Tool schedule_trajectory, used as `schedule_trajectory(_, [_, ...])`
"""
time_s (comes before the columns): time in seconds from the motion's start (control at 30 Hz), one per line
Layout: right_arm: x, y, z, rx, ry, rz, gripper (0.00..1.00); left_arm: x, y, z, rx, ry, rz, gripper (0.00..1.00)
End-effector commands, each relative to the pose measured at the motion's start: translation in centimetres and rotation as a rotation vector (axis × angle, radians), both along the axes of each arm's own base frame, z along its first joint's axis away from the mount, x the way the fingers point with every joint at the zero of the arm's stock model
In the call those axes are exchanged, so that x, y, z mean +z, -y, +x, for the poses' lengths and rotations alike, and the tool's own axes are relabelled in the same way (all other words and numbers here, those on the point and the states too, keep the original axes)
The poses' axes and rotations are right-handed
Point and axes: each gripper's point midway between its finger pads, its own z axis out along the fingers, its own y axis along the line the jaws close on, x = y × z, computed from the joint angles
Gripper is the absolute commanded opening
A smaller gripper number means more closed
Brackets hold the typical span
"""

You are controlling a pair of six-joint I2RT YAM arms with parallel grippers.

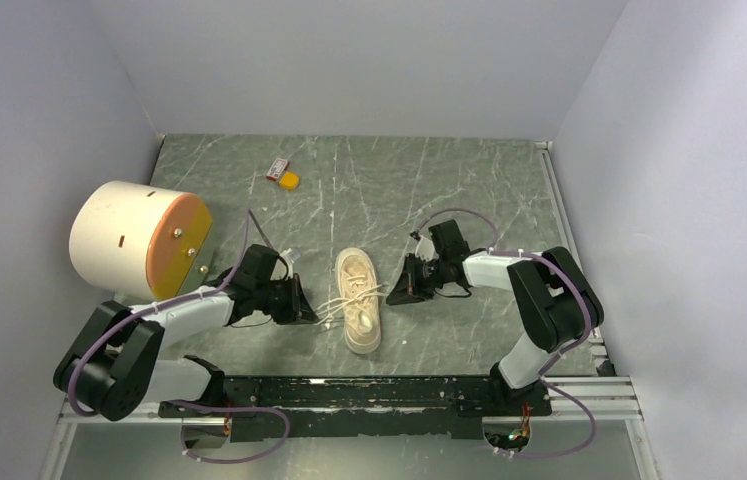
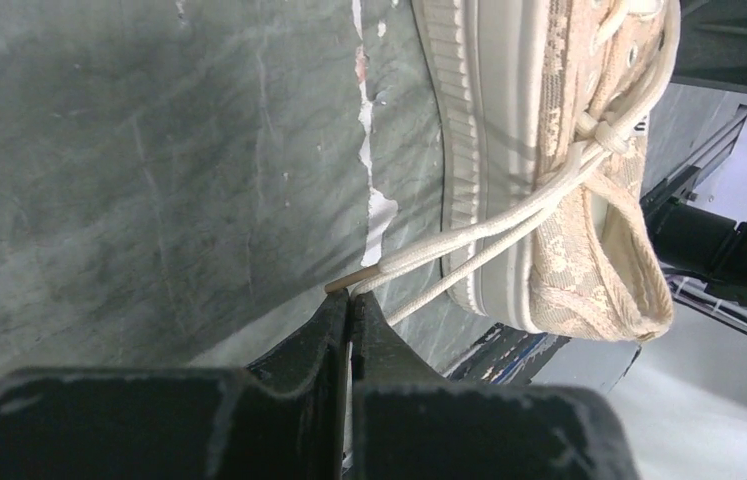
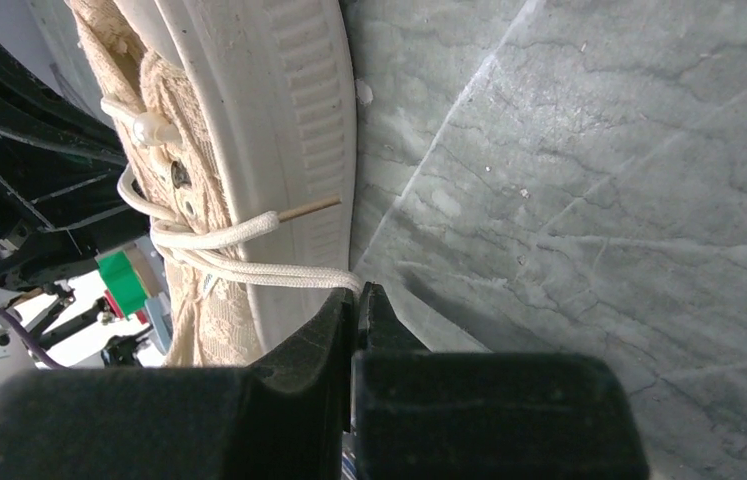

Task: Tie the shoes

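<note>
One cream low-top shoe [image 1: 359, 298] lies on the green table between my two grippers, toe toward the back. Its thin white laces [image 1: 341, 300] spread out to both sides over the sole. Left of the shoe, my left gripper [image 1: 309, 306] is shut on a lace [image 2: 469, 235] just behind its brown tip; the shoe's side [image 2: 504, 150] fills the upper right of that view. On the right, my right gripper [image 1: 395, 291] is shut on the other lace [image 3: 269, 270], which runs across the ribbed sole [image 3: 289, 100]. A second lace tip [image 3: 311, 208] rests free against the sole.
A large cream-and-orange cylinder [image 1: 139, 238] stands at the left, behind my left arm. A small red and yellow item [image 1: 282, 176] lies near the back. Grey walls close in three sides, and a black rail [image 1: 349, 392] runs along the near edge.
</note>
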Motion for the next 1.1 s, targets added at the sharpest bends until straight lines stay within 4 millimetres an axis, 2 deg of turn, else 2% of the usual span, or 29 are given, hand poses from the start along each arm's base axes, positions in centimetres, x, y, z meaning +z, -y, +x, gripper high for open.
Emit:
schedule_trajectory(0.0, [-3.2, 3.0, 0.0, -0.085, -0.025, -0.142, 0.0, -3.3, -3.1, -2.6, 0.046, -0.111, 0.157, 0.05])
schedule_trajectory(0.2, [-4.5, 4.5, -0.2, -0.122, -0.054, -0.164, 0.0, -4.0, -3.5, -3.1, 0.071, -0.122, 0.145, 0.05])
schedule_trajectory(0.3, [-4.4, 4.3, -0.2, -0.097, -0.028, -0.168, 0.0, -3.9, -3.4, -3.0, 0.073, -0.107, 0.13, 0.05])
schedule_trajectory(0.47, [-0.8, 2.6, 0.4, -0.045, 0.069, -0.111, 0.0, -2.0, -2.3, -1.5, 0.026, -0.046, 0.088, 0.06])
schedule_trajectory(0.5, [-0.1, 2.5, 0.6, -0.034, 0.09, -0.115, 0.05, -1.5, -2.3, -1.0, 0.026, -0.031, 0.094, 0.14])
schedule_trajectory(0.53, [0.7, 2.4, 0.7, -0.025, 0.107, -0.129, 0.15, -0.9, -2.3, -0.5, 0.032, -0.014, 0.105, 0.23])
schedule_trajectory(0.57, [1.5, 2.5, 0.8, -0.022, 0.122, -0.145, 0.23, 0.3, -2.3, 0.3, 0.043, 0.022, 0.104, 0.33])
schedule_trajectory(0.67, [4.7, 3.1, 1.5, -0.025, 0.181, -0.188, 0.51, 3.5, -2.4, 1.7, 0.078, 0.11, 0.102, 0.52])
schedule_trajectory(0.73, [8.0, 3.4, 2.0, -0.019, 0.27, -0.199, 0.66, 6.1, -3.2, 2.3, 0.105, 0.169, 0.133, 0.81])
schedule_trajectory(0.77, [9.9, 3.5, 2.3, -0.018, 0.318, -0.198, 0.7, 7.5, -3.8, 2.5, 0.121, 0.196, 0.157, 0.86])
schedule_trajectory(0.87, [15.9, 4.6, 3.2, -0.042, 0.466, -0.23, 0.81, 13.4, -5.1, 2.7, 0.172, 0.323, 0.157, 0.89])
schedule_trajectory(0.93, [20.1, 5.7, 3.4, -0.076, 0.56, -0.254, 0.87, 18.7, -5.6, 3.2, 0.209, 0.455, 0.12, 0.91])
schedule_trajectory(1.07, [29.0, 8.4, 3.6, -0.191, 0.756, -0.31, 0.92, 29.6, -6.8, 3.8, 0.242, 0.7, 0.088, 0.92])
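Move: The left hand still pinches lace beside the shoe; the knot lies about 8 cm to its right, 5 cm ahead and 3 cm higher. The right hand, also pinching lace, has the knot some 5 cm to its left, level fore-and-aft and 3 cm higher. From the right hand, the shoe opening is about 4 cm left, 5 cm back and 3 cm higher. Both hands dip about 1 cm, open to release the laces, then rise some 23 cm, fingertips tilting up. ##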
